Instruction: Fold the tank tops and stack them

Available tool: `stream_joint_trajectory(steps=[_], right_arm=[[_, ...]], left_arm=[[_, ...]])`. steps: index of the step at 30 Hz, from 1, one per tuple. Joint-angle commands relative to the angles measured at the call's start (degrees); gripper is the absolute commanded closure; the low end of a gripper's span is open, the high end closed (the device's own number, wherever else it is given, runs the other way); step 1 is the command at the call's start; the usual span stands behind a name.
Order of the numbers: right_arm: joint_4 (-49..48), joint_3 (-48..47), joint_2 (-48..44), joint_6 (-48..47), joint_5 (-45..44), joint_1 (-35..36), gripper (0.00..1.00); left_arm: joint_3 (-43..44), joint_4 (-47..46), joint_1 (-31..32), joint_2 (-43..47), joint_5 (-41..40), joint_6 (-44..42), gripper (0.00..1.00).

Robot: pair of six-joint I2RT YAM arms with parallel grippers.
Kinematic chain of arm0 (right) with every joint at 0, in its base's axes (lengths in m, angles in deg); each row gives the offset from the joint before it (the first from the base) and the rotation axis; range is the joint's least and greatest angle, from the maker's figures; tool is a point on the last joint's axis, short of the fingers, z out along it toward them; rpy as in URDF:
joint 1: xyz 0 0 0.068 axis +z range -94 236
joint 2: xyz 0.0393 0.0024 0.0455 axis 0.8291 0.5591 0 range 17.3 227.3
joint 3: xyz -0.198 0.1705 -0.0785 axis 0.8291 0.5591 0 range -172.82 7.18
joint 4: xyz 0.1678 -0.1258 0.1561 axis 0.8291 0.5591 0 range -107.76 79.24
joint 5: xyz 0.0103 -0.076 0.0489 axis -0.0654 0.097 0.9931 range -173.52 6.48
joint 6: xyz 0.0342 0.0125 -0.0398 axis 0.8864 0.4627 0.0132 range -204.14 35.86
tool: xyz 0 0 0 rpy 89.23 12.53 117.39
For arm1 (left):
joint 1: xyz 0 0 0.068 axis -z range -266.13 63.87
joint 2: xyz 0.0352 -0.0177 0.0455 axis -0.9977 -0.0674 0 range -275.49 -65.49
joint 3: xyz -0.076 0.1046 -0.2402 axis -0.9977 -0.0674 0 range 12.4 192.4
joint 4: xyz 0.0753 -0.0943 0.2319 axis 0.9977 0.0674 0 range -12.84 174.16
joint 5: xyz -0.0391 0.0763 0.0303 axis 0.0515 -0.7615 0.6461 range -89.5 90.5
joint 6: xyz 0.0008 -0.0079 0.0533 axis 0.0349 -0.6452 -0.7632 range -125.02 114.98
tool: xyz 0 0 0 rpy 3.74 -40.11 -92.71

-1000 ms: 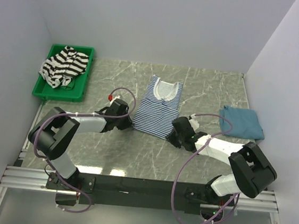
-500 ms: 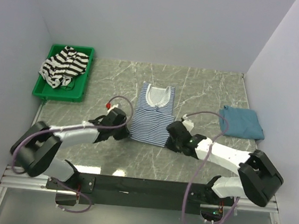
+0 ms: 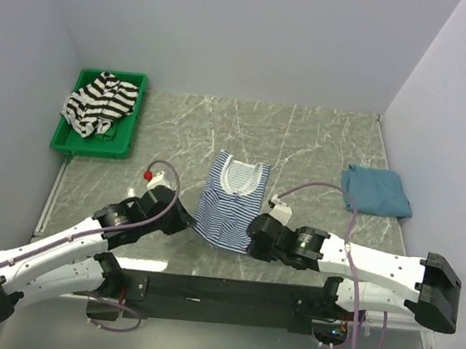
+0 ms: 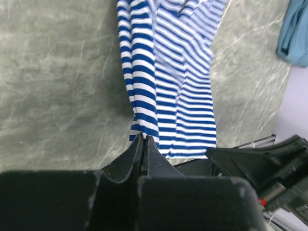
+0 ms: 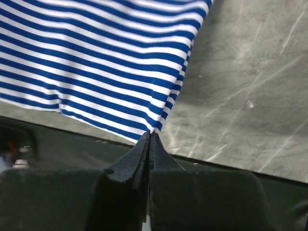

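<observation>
The thin blue-and-white striped tank top (image 3: 229,199) lies stretched on the marble table, neck towards the back. My left gripper (image 3: 185,222) is shut on its near left hem corner (image 4: 138,130), and my right gripper (image 3: 251,241) is shut on its near right hem corner (image 5: 156,126). The near hem is lifted off the table between them. A teal-blue tank top (image 3: 375,191) lies folded at the right; its edge shows in the left wrist view (image 4: 294,33). The black-and-white striped tank top (image 3: 99,102) lies crumpled in the green bin (image 3: 129,134).
The green bin stands at the back left by the wall. Walls close the table at the left, back and right. The black rail (image 3: 220,294) with the arm bases runs along the near edge. Cables loop over both arms.
Both grippers closed on the striped top's hem corners and pulled back towards the near edge, dragging the top nearer and lifting its hem. Both arms have drawn back and raised the grippers off the table.
</observation>
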Motion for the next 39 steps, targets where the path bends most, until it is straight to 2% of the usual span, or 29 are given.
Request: stream_joint_trajectory(steps=[1, 5, 14, 17, 19, 20, 23, 25, 27, 29, 30, 32, 33, 35, 39], right_arm=[[4.1, -5.15, -2.18, -0.36, -3.72, -2.0, 1.0], [1.91, -6.65, -2.97, -5.46, 1.01, -8.67, 1.0], [-3.98, -11.21, 1.32, -19.52, 12.62, -28.69, 1.0], [-6.53, -14.89, 6.59, -23.57, 16.83, -35.54, 1.0], [-8.72, -18.23, 13.69, -25.94, 19.29, -40.47, 1.0], [-8.73, -19.38, 13.73, -26.39, 20.79, -41.98, 1.0], [-10.75, -25.79, 24.66, -28.93, 22.91, -46.2, 1.0], [-10.32, -29.84, 30.31, -30.6, 23.78, -49.54, 0.97], [-9.53, -35.98, 38.31, -31.48, 23.79, -52.18, 0.8], [-10.22, -40.92, 43.67, -32.8, 24.23, -53.24, 0.61], [-10.92, -42.15, 44.74, -33.33, 23.45, -53.51, 0.42], [-12.16, -44.79, 46.67, -33.95, 22.82, -54.12, 0.36], [-11.03, -45.75, 47.03, -34.47, 22.3, -54.21, 0.35], [-9.62, -46.12, 45.3, -34.65, 20.81, -53.78, 0.34], [-11.8, -37.52, 37.56, -33.17, 17.64, -51.85, 0.34]], left_arm=[[5.6, 3.18, -0.19, -1.68, -3.57, 0.07, 0.99], [10.69, 0.64, -2.03, -7.04, -2.0, -1.78, 0.99], [23.6, -6.48, -13.01, -20.57, 4.41, -6.96, 0.99], [28.43, -8.94, -17.23, -27.16, 6.53, -7.75, 1.0], [33.0, -11.31, -19.69, -35.05, 7.49, -8.54, 0.99], [34.77, -12.19, -20.57, -35.09, 7.5, -9.07, 0.99], [43.73, -12.89, -23.39, -49.27, 9.42, -10.91, 0.99], [50.73, -15.26, -24.88, -55.45, 12.06, -12.94, 0.95], [56.12, -15.63, -26.55, -64.33, 14.52, -14.08, 0.84], [60.44, -18.77, -27.69, -68.3, 16.38, -14.0, 0.66], [61.49, -19.31, -28.66, -70.75, 16.46, -13.13, 0.55], [62.73, -21.07, -29.45, -71.82, 16.73, -12.85, 0.52], [63.17, -20.55, -29.72, -71.57, 16.21, -13.11, 0.48], [61.95, -19.76, -29.98, -68.78, 14.28, -13.9, 0.46], [55.81, -17.39, -29.55, -62.1, 9.61, -15.48, 0.5]])
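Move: Both grippers hold the near-edge corners of the striped tank top off the table. Its left strap end lies about 27 cm ahead of the left hand, 6 cm to the right and 9 below; its right strap end lies some 28 cm ahead of the right hand, 3 cm to the right and 6 below. The green bin stands about 36 cm ahead and 35 left of the left hand; the folded teal tank top is about 26 cm ahead and 37 right of the right hand. Sweep both grippers forward together about 35 cm, carrying the held near edge over towards the strap end; rise some 6 cm on the way, then sink about 8. Let the right drift 10 cm outward, turning roughly 15 degrees clockwise, the left as much counter-clockwise. Open both past halfway in the final descent to let the cloth go. ##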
